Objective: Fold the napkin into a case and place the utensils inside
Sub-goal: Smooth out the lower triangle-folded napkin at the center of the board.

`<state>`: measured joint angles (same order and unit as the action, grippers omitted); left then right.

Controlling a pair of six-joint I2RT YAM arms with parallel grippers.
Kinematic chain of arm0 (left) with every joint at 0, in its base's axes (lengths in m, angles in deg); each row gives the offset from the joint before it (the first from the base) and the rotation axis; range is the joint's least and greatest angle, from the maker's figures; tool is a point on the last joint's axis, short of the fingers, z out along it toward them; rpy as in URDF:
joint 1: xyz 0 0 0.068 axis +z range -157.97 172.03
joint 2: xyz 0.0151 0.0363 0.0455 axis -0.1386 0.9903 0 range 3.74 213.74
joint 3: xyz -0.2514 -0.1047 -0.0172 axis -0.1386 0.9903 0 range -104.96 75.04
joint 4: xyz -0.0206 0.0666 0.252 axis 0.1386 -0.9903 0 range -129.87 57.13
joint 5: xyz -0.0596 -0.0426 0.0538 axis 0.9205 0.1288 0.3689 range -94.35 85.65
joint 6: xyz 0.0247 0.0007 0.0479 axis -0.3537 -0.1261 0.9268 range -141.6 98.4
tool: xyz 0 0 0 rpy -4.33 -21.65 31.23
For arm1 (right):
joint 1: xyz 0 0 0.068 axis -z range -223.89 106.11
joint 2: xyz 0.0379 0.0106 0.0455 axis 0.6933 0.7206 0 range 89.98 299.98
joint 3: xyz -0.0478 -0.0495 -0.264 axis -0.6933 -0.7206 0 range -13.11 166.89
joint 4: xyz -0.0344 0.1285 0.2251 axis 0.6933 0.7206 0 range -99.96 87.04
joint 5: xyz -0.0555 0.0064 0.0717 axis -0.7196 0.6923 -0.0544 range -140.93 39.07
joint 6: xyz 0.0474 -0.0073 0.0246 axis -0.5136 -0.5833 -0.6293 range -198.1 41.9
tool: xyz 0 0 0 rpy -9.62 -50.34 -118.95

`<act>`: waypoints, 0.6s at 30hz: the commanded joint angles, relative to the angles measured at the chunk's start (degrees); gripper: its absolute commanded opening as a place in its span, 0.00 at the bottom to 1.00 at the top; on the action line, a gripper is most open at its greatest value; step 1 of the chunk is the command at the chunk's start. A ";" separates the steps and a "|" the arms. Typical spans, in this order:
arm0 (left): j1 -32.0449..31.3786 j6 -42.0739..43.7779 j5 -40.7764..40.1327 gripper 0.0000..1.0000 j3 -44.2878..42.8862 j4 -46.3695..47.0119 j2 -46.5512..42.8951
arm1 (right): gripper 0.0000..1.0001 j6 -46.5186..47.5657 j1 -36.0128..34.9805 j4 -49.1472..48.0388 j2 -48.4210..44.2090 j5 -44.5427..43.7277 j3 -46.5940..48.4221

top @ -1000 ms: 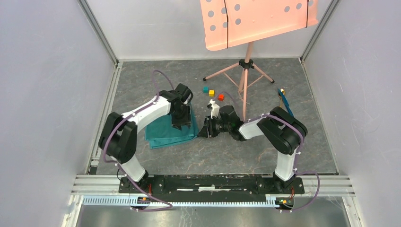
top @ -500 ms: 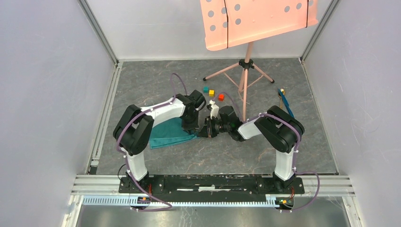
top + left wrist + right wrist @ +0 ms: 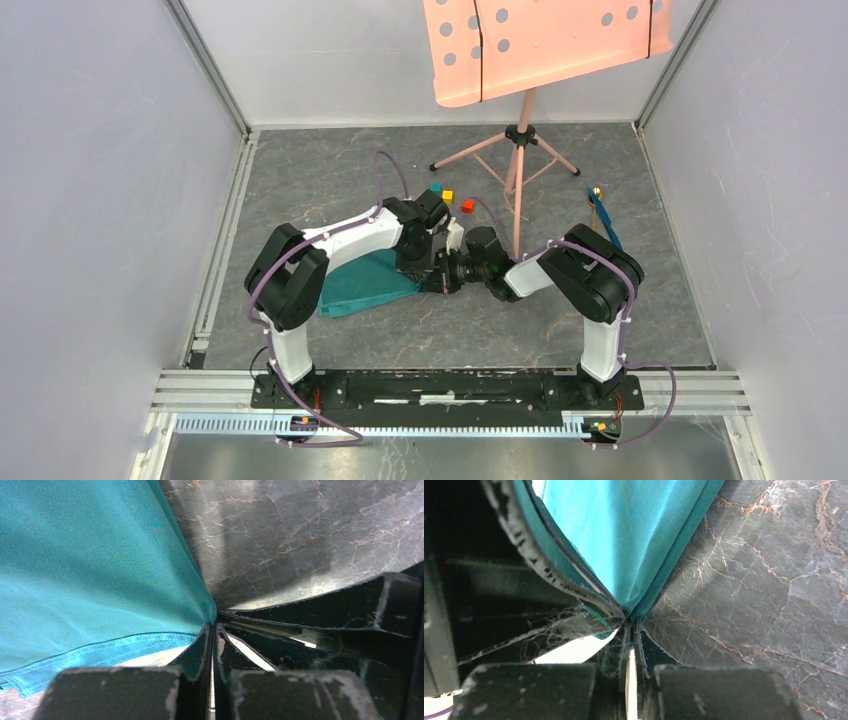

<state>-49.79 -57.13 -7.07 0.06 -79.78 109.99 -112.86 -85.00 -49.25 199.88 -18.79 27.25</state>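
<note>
The teal-green napkin (image 3: 365, 285) lies folded on the floor left of centre. My left gripper (image 3: 424, 264) is shut on the napkin's right corner; in the left wrist view the cloth (image 3: 90, 565) runs into the closed tips of that gripper (image 3: 214, 625). My right gripper (image 3: 441, 273) meets it from the right and is shut on the same corner of the napkin (image 3: 624, 535), as the right wrist view shows at its tips (image 3: 630, 622). The two grippers nearly touch. The utensils (image 3: 603, 214), one blue and one with a golden bowl, lie at the far right.
Three small cubes, teal (image 3: 436, 187), yellow (image 3: 448, 196) and red (image 3: 467, 206), sit just behind the grippers. A pink music stand (image 3: 545, 45) on a tripod (image 3: 516, 160) stands at the back. Grey walls enclose the floor on three sides.
My left gripper has swept right across the napkin to its right corner, meeting the right gripper. The cloth now looks narrower. The right arm has barely moved.
</note>
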 commanded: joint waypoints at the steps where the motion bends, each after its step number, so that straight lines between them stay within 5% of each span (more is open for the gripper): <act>1: -1.07 -3.36 1.64 0.04 -2.54 -0.99 1.24 | 0.08 1.27 -0.01 -1.23 -1.75 -0.31 -1.75; 3: -1.05 -3.22 0.44 0.08 -2.64 -2.31 1.38 | 0.11 1.65 -0.03 0.07 -2.94 -1.44 -2.20; 12: 0.45 -1.62 -8.25 0.61 -0.70 -9.83 -9.05 | 0.39 7.47 -0.03 10.09 -10.62 -6.14 -4.32; 18: 13.57 -0.96 -3.84 0.74 11.07 -7.00 -21.48 | 0.52 8.87 0.07 10.70 -13.71 -4.64 -3.51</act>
<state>-45.59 -58.50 -11.90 3.49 -87.04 96.73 -106.28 -85.02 -38.65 188.67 -23.86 23.14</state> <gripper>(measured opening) 0.734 0.490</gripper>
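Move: Both hands have their fingertips on the teal napkin's near-right corner: it sits right at the left hand's tips and at the right hand's, maybe 1 cm to the latter's left. From the left hand, the napkin's middle is about 10 cm left and 6 cm ahead, and its near-left corner some 20 cm left and 6 cm back. The yellow cube stands roughly 20 cm ahead and 5 cm right, the red cube 19 cm ahead and 9 cm right. Both hands open and let go of the napkin's near-right corner; the left, pointing down, first eases back about a centimetre with a slight drift right, then opens wide and sweeps left and up, some 5 cm each way, over the napkin while turning slightly counter-clockwise. The right hand opens about halfway and draws off to the right by about 3 cm, lifting a little and easing slightly back, so its low, sideways-pointing fingers clear the corner. ##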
